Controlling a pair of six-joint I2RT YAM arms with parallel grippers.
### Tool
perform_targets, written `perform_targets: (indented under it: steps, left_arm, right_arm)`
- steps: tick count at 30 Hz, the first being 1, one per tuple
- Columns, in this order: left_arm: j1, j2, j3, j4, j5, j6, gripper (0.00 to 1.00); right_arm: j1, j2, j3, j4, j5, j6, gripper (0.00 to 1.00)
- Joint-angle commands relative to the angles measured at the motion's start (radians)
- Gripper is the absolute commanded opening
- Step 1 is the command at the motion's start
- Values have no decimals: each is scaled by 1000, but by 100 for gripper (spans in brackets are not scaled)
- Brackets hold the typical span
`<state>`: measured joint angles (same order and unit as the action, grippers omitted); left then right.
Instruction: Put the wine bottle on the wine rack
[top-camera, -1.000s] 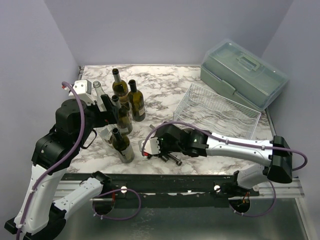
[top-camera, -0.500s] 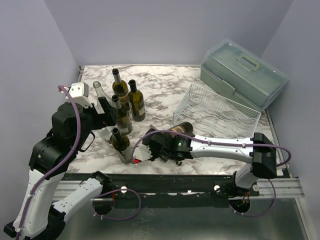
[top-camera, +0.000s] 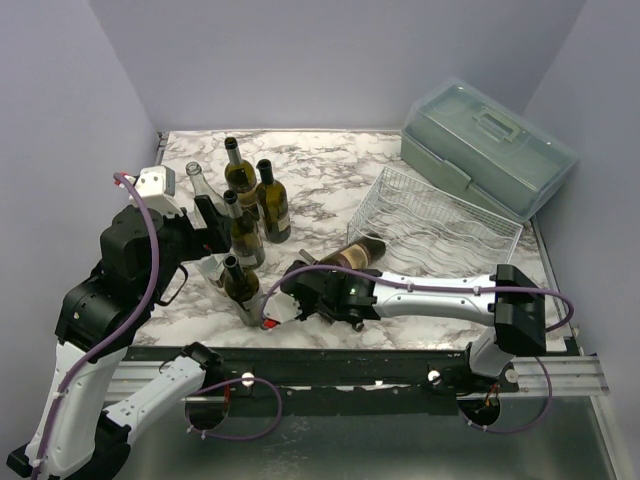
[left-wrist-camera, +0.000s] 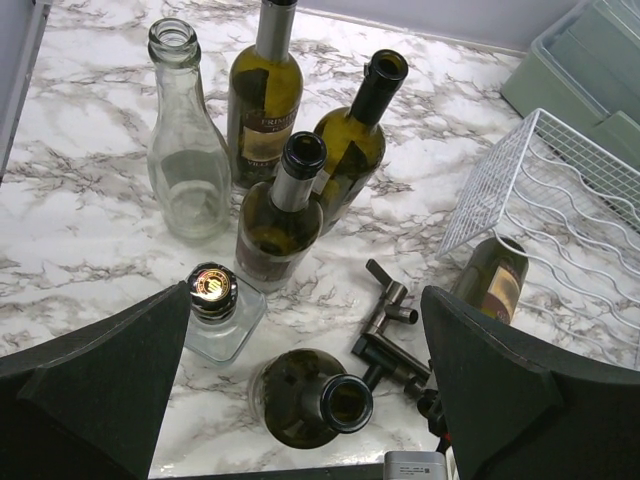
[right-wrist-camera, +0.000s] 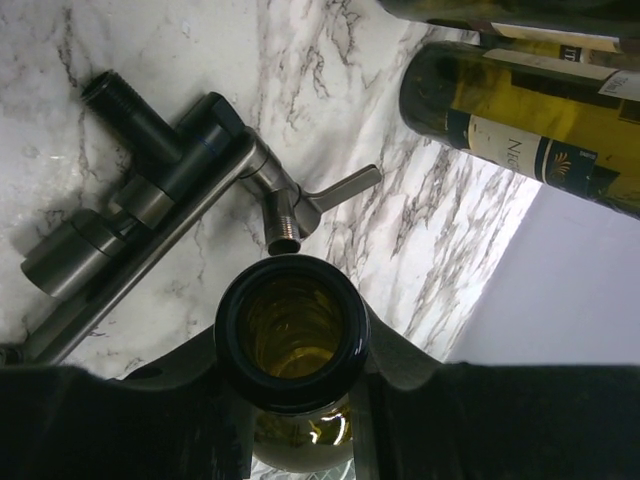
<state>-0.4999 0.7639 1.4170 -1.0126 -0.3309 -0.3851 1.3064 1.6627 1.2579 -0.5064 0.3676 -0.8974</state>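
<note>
An upright, open dark green wine bottle (top-camera: 246, 292) stands at the front left; it also shows in the left wrist view (left-wrist-camera: 300, 400). My right gripper (top-camera: 256, 298) reaches in from the right, and its fingers (right-wrist-camera: 400, 360) sit tight on both sides of a second wine bottle's neck, just under the lip. My left gripper (top-camera: 210, 212) hangs wide open and empty above the bottles (left-wrist-camera: 305, 292). The silver wire rack (top-camera: 435, 225) stands at the right with nothing in it (left-wrist-camera: 560, 190). This second wine bottle (top-camera: 358, 253) is held tilted near the rack's near corner.
Several upright bottles (top-camera: 250, 200) and a clear glass one (left-wrist-camera: 185, 150) stand behind the front bottle. A small square bottle (left-wrist-camera: 212, 290) is beside it. A metal tap fitting (left-wrist-camera: 390, 340) lies right of it. A grey-green lidded box (top-camera: 490, 145) is behind the rack.
My right gripper moved slightly lower and turned, uncovering the tilted bottle it holds. My left arm shifted slightly left.
</note>
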Motion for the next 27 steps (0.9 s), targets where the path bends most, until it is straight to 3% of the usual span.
perform_targets:
  steps: [1,8,15,24,27]
  left_arm:
    - [-5,-11,22,-14,-36,23,99]
    - [-5,-11,17,-14,-14,11,99]
    - [-5,-32,16,-16,-23,15,99]
    - [-5,-46,5,-20,-23,22,99]
    - [-5,-48,5,-20,-25,26,99]
  right_arm:
    - [7,7,-11,75,120,-96,0]
    - [8,21,-83,179,159,-142,0]
    - [7,-8,-204,358,187,-224,1]
    - [3,-11,-402,716,254,-414,1]
    - [-4,-2,-408,729,256,-425,0]
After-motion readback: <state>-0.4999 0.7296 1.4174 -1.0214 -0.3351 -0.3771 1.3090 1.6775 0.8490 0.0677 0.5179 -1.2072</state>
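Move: The wine rack's middle lies roughly 18 cm ahead of the right gripper, 30 cm to its right and some 10 cm below. The faucet is almost under that gripper, about 4 cm ahead, 3 cm right and 12 cm down. The nearest upright bottle stands about 13 cm to its left, roughly level ahead-wise and in height. From the left gripper, the rack is about 18 cm ahead, 47 cm right and 33 cm below. Keep the right gripper shut on the wine bottle's neck and lower it about 6 cm towards the faucet, easing a couple of centimetres forward and as much to the right. As it sinks, tilt the wrist some 15 to 20 degrees so the fingertips swing forward and up, with a slight counter-clockwise turn, bringing the bottle nearer level, base first at the rack's left side. ##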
